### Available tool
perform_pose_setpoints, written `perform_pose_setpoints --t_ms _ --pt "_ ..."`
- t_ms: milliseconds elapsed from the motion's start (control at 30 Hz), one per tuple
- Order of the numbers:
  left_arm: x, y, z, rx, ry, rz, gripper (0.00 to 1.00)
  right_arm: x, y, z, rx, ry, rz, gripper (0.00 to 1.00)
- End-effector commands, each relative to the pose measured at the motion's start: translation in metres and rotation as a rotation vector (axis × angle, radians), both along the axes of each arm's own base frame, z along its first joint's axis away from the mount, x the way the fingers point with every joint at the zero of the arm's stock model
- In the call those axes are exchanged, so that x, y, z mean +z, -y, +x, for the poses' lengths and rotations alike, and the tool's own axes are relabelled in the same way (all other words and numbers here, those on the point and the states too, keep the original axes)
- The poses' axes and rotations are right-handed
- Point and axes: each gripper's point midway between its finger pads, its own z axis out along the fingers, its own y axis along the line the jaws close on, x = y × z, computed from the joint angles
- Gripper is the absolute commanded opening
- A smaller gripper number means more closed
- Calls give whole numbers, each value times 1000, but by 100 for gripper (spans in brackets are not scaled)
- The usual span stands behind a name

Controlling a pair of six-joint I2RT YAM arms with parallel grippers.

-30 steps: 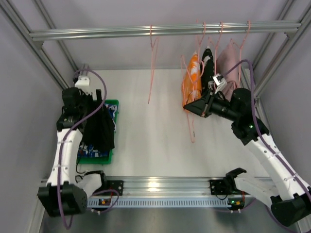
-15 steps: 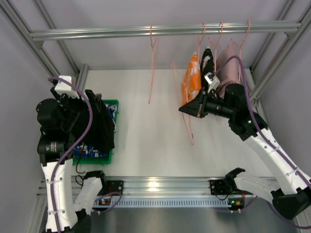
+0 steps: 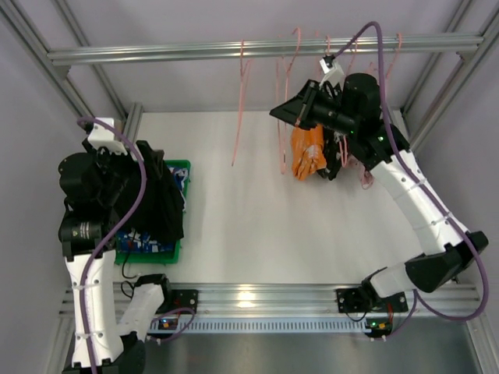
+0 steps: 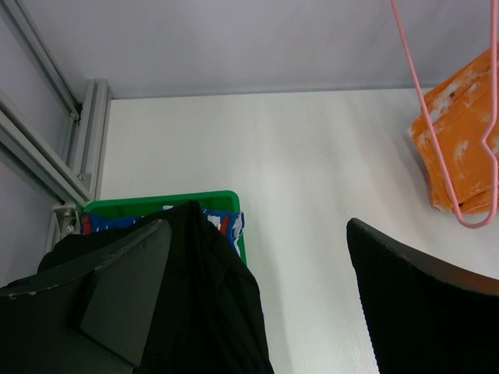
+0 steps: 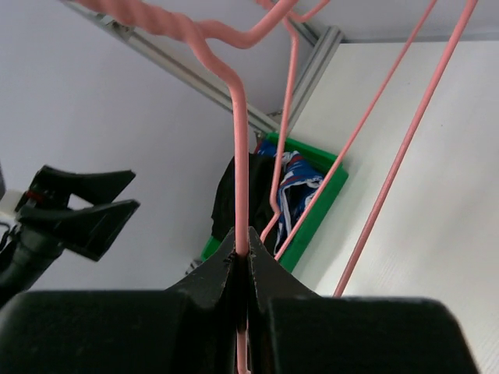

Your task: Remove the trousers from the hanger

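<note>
The black trousers [image 3: 161, 204] lie draped over the green basket [image 3: 182, 167]. They also show in the left wrist view [image 4: 195, 296], beside my left finger. The blue printed trousers [image 4: 224, 221] lie in the basket under them and show in the right wrist view [image 5: 299, 185] too. My left gripper [image 3: 129, 175] hangs over the basket, its jaws wide apart and empty [image 4: 257, 234]. My right gripper [image 3: 284, 112] is raised close under the rail and is shut [image 5: 242, 235] on the wire of an empty pink hanger [image 5: 238, 132].
An aluminium rail [image 3: 156, 53] runs across the back with several pink hangers; one empty hanger [image 3: 242, 109] hangs left of centre. An orange printed garment [image 3: 308, 153] and a dark one hang under my right arm. Frame posts stand at both sides.
My right gripper has lifted the pink hanger up and left, close to the rail. My left arm rose off the basket a second ago and has since held still.
</note>
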Motion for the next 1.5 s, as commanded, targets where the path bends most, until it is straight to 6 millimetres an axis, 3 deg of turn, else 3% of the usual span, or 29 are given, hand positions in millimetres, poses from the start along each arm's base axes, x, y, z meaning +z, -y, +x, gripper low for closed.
perform_pose_setpoints --t_ms 0,367,667,733,767,800,833,900,933,1000,1067,1167,1233,1267,1300,1333,1367,1400,1467 --pt "17 0 0 9 46 -17 99 -7 -9 23 -41 -6 -48 0" --pt "11 -7 -7 49 44 -6 99 -11 -27 71 -62 46 -84 0" --pt "-3 -9 1 51 6 3 99 -32 -22 82 -66 -3 -88 0" --pt "-4 -8 4 44 -1 -2 99 -30 -22 81 -55 1 -79 8" --pt "-6 -6 8 30 -14 4 99 -28 -20 79 -53 6 -75 17" --pt "-10 0 9 -8 -37 1 99 -25 -20 77 -49 18 -71 40" --pt "-7 4 9 -34 -41 5 99 -24 -20 73 -38 23 -68 51" --pt "-21 12 17 -98 -116 -3 99 -19 -15 62 -31 38 -64 75" --pt "-25 15 19 -115 -142 -8 99 -16 -13 58 -30 52 -62 80" --pt "-34 17 31 -140 -206 -22 99 -9 -3 45 -37 101 -74 99" --pt "-48 18 41 -153 -281 -38 99 -1 9 30 -50 169 -85 100" --pt "-52 20 56 -173 -315 -46 99 4 27 8 -75 232 -105 99" --pt "-44 20 65 -189 -311 -42 99 3 40 -1 -104 278 -144 99" --pt "-58 21 73 -207 -372 -40 99 0 49 -13 -116 290 -159 100" --pt "-47 20 80 -209 -363 -39 99 -2 56 -17 -129 315 -189 99" --pt "-49 19 85 -206 -385 -41 99 -4 64 -20 -158 327 -207 99" --pt "-70 17 95 -194 -482 -39 99 -4 76 -30 -180 358 -231 99" --pt "-58 24 101 -211 -468 -16 99 -9 83 -34 -199 360 -252 100" --pt "-73 34 114 -234 -533 34 99 -13 105 -47 -252 403 -281 100"
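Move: Up at the rail, the right hand holds the empty pink hanger; the free spot for its hook is about 12 cm ahead, 2 cm left and 12 cm above. The other empty hanger stands some 12 cm ahead and 11 cm left, about level in height; the orange trousers hang 12 cm ahead, 13 cm right and 18 cm lower. From the left hand those trousers are roughly 18 cm ahead, 50 cm right and 13 cm below. Carrying the pinched hanger forward about 7 cm while sinking nearly 6 cm and edging left, the right hand lowers the hook onto the rail, pauses, opens fully and lets go. It then backs off some 11 cm, swinging right and rising a little, fingertips tipping up. The open, empty left hand leaves its wait with a late 11 cm reach forward, dipping 6 cm and tipping down about 25 degrees. ##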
